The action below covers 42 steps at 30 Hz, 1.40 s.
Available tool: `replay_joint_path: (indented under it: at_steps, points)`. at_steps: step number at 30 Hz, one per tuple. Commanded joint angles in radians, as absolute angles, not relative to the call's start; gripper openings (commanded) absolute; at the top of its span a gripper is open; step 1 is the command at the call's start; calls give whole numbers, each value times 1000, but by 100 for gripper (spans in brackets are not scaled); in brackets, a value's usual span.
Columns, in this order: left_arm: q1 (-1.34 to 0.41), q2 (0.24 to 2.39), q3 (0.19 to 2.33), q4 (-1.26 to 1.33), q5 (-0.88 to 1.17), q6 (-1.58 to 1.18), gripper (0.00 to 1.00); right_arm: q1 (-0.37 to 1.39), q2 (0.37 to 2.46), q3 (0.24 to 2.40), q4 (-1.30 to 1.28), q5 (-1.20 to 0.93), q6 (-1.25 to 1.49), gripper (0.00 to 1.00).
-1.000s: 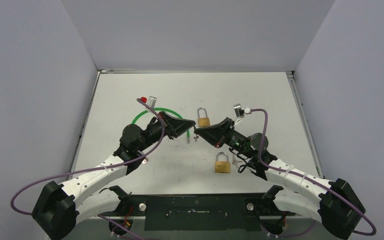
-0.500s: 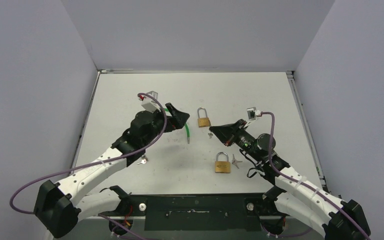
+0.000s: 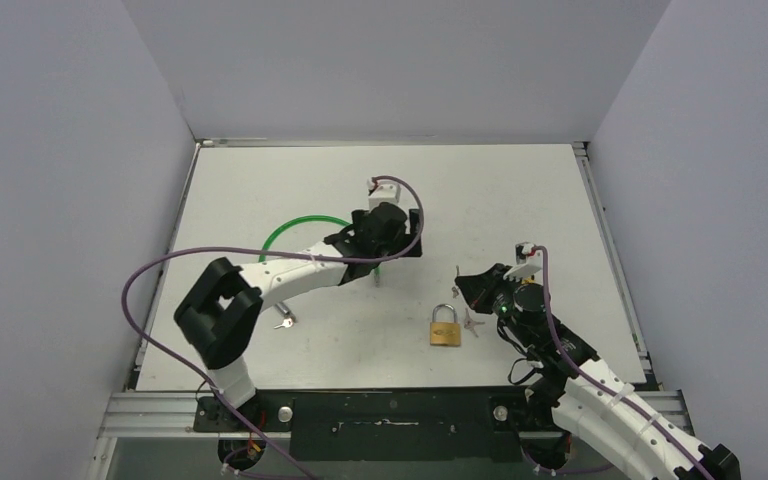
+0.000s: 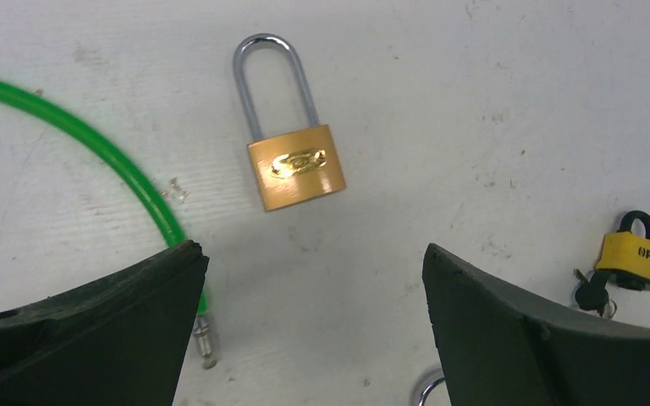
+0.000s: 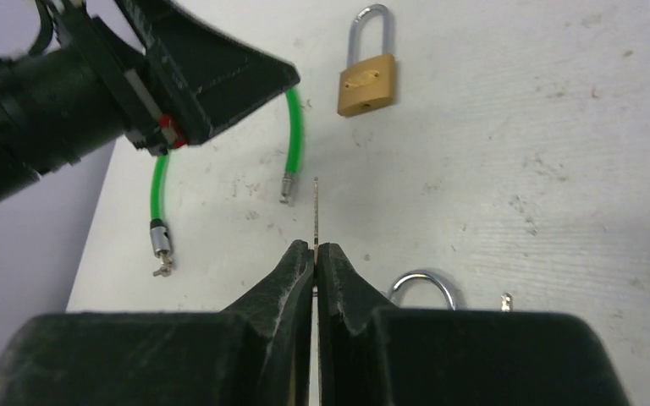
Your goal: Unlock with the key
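Note:
A thin silver key [image 5: 316, 211] sticks forward, edge-on, from my right gripper [image 5: 316, 247], which is shut on it. That gripper [image 3: 465, 285] hovers just above a brass padlock [image 3: 445, 328], whose steel shackle [image 5: 423, 283] shows beside the right finger. A second brass padlock [image 4: 296, 165] with a long shackle lies flat farther out, also seen as the padlock [image 5: 367, 83] in the right wrist view. My left gripper [image 4: 315, 254] hangs over it, open and empty. From above, the left gripper [image 3: 400, 235] hides that padlock.
A green cable lock [image 3: 300, 225] loops to the left, its metal end [image 4: 203, 334] by my left finger. A small yellow padlock [image 4: 635, 254] with keys lies to the right. Keys [image 3: 282, 323] sit in the green cable's lock end at the near left, another bunch of keys [image 3: 473, 322] beside the near padlock.
The two grippers were together at the key; my left gripper opened and swung out over the far padlock. My right gripper drew back toward the near right with the key in it.

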<state>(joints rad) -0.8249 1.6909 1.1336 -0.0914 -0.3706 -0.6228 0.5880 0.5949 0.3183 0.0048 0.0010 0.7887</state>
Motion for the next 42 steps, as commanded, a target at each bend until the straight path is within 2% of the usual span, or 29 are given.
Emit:
replay_joint_path:
  at_steps: [1, 8, 18, 26, 32, 38, 42]
  points:
    - [-846, 1854, 1334, -178, -456, -604, 97, 577, 563, 307, -69, 72, 786, 0]
    - [-854, 2027, 1482, -238, -489, -663, 96, 574, 548, 304, -92, 77, 785, 0]
    - [-849, 2165, 1559, -286, -509, -677, 81, 572, 556, 296, -116, 92, 821, 0]
    - [-835, 2265, 1666, -407, -539, -696, 74, 572, 550, 297, -120, 100, 825, 0]
    - [-826, 2317, 1730, -494, -542, -715, 61, 572, 543, 298, -128, 107, 829, 0]
    - [-823, 2296, 1716, -494, -515, -719, 31, 572, 538, 302, -135, 109, 830, 0]
    - [-823, 2193, 1643, -414, -463, -718, 20, 572, 548, 305, -104, 65, 803, 0]
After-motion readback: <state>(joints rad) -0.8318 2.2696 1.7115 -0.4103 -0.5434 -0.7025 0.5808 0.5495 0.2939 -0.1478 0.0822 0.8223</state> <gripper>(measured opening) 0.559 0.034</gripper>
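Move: The brass padlock with the long shackle lies flat, its body about 7 cm ahead of the open left hand, 4 cm to its right and 10 cm below. The green cable's plain end is roughly level with this hand and 2 cm to its left; the near padlock is some 11 cm back and 11 cm right, both about 11 cm lower. From the right hand, the long-shackled padlock is about 19 cm ahead, 8 cm left and 13 cm down. Down about 10 cm and forward some 6, after a first swing of about 4 cm to the right, the left hand comes onto the long-shackled padlock, rolling roughly 15 degrees, left side up. Creeping forward low over the table, its fingers close from wide open to about half and pinch the brass body by its sides. The right hand, still gripping its key, sinks about 3 cm and eases right. ##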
